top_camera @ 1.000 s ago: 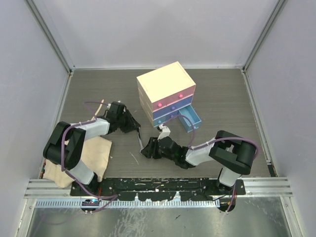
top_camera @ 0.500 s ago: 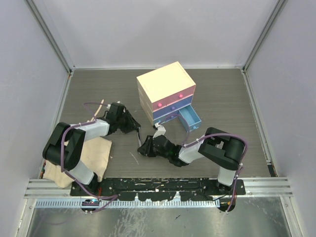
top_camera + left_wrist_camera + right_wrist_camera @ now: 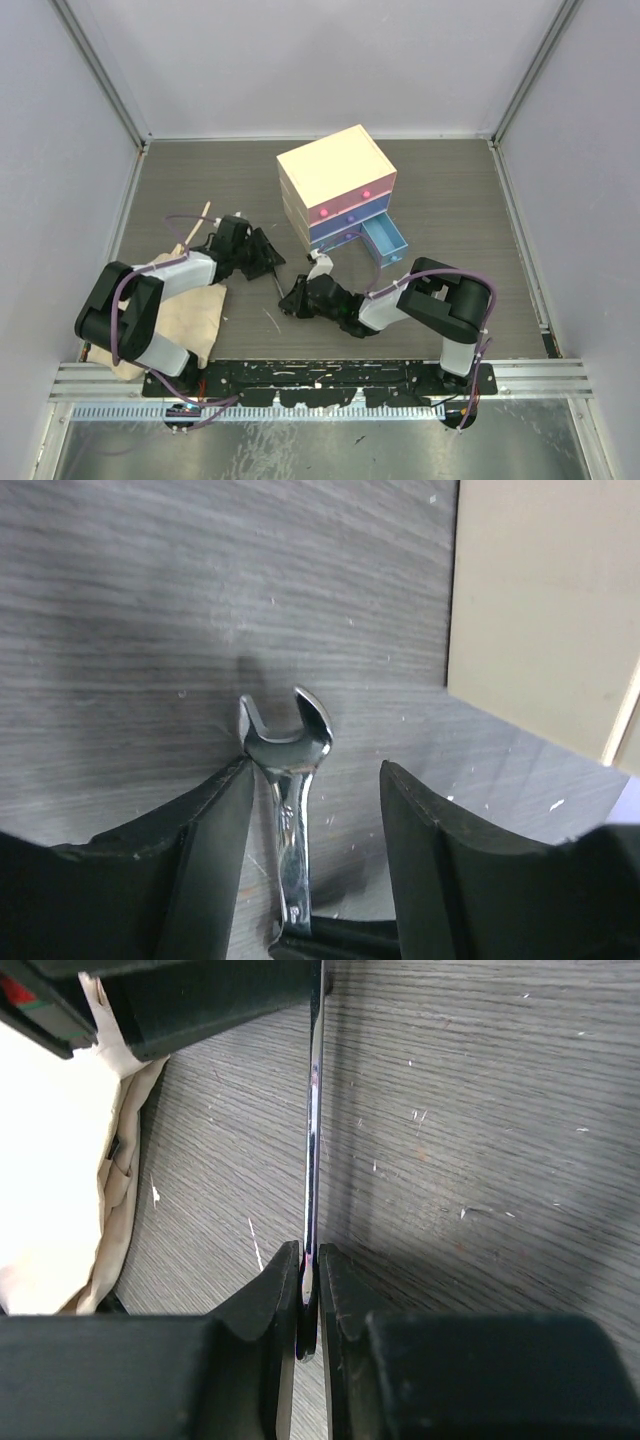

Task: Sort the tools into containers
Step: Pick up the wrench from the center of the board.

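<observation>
A silver wrench [image 3: 287,780] runs between my two grippers, low over the table in front of the chest. My left gripper [image 3: 315,770] is open around its open-ended head; the wrench leans on the left finger [image 3: 215,830] and stands apart from the right one. My right gripper [image 3: 309,1260] is shut on the wrench's [image 3: 314,1110] other end. From above, the wrench [image 3: 279,284] shows as a thin dark line between the left gripper [image 3: 270,262] and the right gripper [image 3: 290,300]. The cream chest [image 3: 335,170] has pink, purple and blue drawers; one blue drawer [image 3: 384,240] is pulled out.
A beige cloth [image 3: 185,315] lies by the left arm's base, and also shows in the right wrist view [image 3: 60,1160]. A thin wooden stick [image 3: 200,222] lies behind the left arm. The chest's side [image 3: 540,610] stands just right of the left gripper.
My left gripper's jaws have opened off the wrench. My right gripper has closed onto the wrench's other end. Both grippers have stayed close together.
</observation>
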Controlling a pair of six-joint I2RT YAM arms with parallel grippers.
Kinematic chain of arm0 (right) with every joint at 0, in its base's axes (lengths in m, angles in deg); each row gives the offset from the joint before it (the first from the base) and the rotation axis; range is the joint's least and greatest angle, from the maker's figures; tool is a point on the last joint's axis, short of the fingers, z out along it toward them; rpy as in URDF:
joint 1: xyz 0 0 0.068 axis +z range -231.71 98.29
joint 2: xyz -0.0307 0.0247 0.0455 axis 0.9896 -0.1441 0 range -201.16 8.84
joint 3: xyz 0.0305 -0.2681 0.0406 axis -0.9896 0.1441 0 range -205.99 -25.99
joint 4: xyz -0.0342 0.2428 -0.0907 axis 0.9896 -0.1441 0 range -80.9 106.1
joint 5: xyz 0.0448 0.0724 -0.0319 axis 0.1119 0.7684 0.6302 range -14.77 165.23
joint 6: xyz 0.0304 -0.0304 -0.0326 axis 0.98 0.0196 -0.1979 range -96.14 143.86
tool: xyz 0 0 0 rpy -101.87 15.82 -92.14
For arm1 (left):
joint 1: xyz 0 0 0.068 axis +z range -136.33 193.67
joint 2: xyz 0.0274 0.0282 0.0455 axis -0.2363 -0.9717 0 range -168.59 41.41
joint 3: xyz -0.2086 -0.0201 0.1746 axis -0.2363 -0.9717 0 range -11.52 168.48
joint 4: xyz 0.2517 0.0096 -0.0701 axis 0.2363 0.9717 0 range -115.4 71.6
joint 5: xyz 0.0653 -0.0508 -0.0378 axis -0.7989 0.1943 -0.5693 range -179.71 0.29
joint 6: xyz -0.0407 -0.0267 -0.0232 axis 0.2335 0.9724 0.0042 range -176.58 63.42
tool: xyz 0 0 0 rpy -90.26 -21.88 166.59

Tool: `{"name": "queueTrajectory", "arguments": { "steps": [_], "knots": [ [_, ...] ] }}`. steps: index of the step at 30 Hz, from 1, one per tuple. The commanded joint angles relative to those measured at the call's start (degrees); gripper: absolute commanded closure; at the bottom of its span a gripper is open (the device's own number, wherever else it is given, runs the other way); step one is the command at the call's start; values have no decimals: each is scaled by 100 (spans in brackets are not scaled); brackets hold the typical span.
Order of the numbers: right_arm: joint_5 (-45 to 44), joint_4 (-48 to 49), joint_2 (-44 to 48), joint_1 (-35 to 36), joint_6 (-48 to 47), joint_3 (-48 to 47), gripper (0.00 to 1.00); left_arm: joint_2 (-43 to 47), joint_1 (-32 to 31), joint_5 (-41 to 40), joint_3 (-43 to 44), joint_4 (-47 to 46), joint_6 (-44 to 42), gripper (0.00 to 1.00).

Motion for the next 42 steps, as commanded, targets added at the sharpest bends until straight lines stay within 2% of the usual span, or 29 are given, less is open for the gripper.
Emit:
{"name": "queueTrajectory", "arguments": {
  "steps": [1, 5, 15, 23, 32, 36, 39, 42],
  "knots": [
    [-23, -40, 105, 18, -330, 144, 94, 237, -136, 144, -245, 523, -52, 43],
    [5, -19, 291, 12, -363, 192, 99, 483, -194, 145, -341, 604, 3, 42],
    [138, 44, 1207, -133, -444, 486, 99, 825, -230, 190, -409, 739, 17, 44],
    [883, 505, 938, -184, -468, 218, 99, 893, -345, 262, -207, 704, 157, 43],
    [1051, 593, 852, -186, -417, 188, 99, 1130, -378, 211, -290, 625, 327, 44],
    [1044, 706, 1007, -187, -476, 251, 99, 1086, -379, 274, -336, 561, 346, 53],
    [1001, 703, 1128, -189, -545, 291, 99, 1112, -398, 285, -334, 529, 374, 65],
    [920, 635, 1202, -188, -569, 330, 98, 1176, -396, 285, -268, 565, 388, 83]
  ]
}}
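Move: The wrench already sits by its near end in the right fingers; its middle lies about 5 cm back and 1 cm right of the left hand, slightly below, and some 5 cm ahead and 1 cm left of the right hand. From the left hand the cabinet stands roughly 12 cm ahead and 12 cm right, its open bottom drawer about 5 cm ahead and 22 cm right, and the cloth some 12 cm back and 25 cm left. The wrench stays pinched in the right fingers, which draw it about 3 cm to the right, bring most of that back leftwards, and lift it nearly 4 cm, with a slight turn counter-clockwise. The left hand, fingers open, slides back about 5 cm from the jaw end along the shaft, rises a little, then closes around the shaft just behind the jaws. ##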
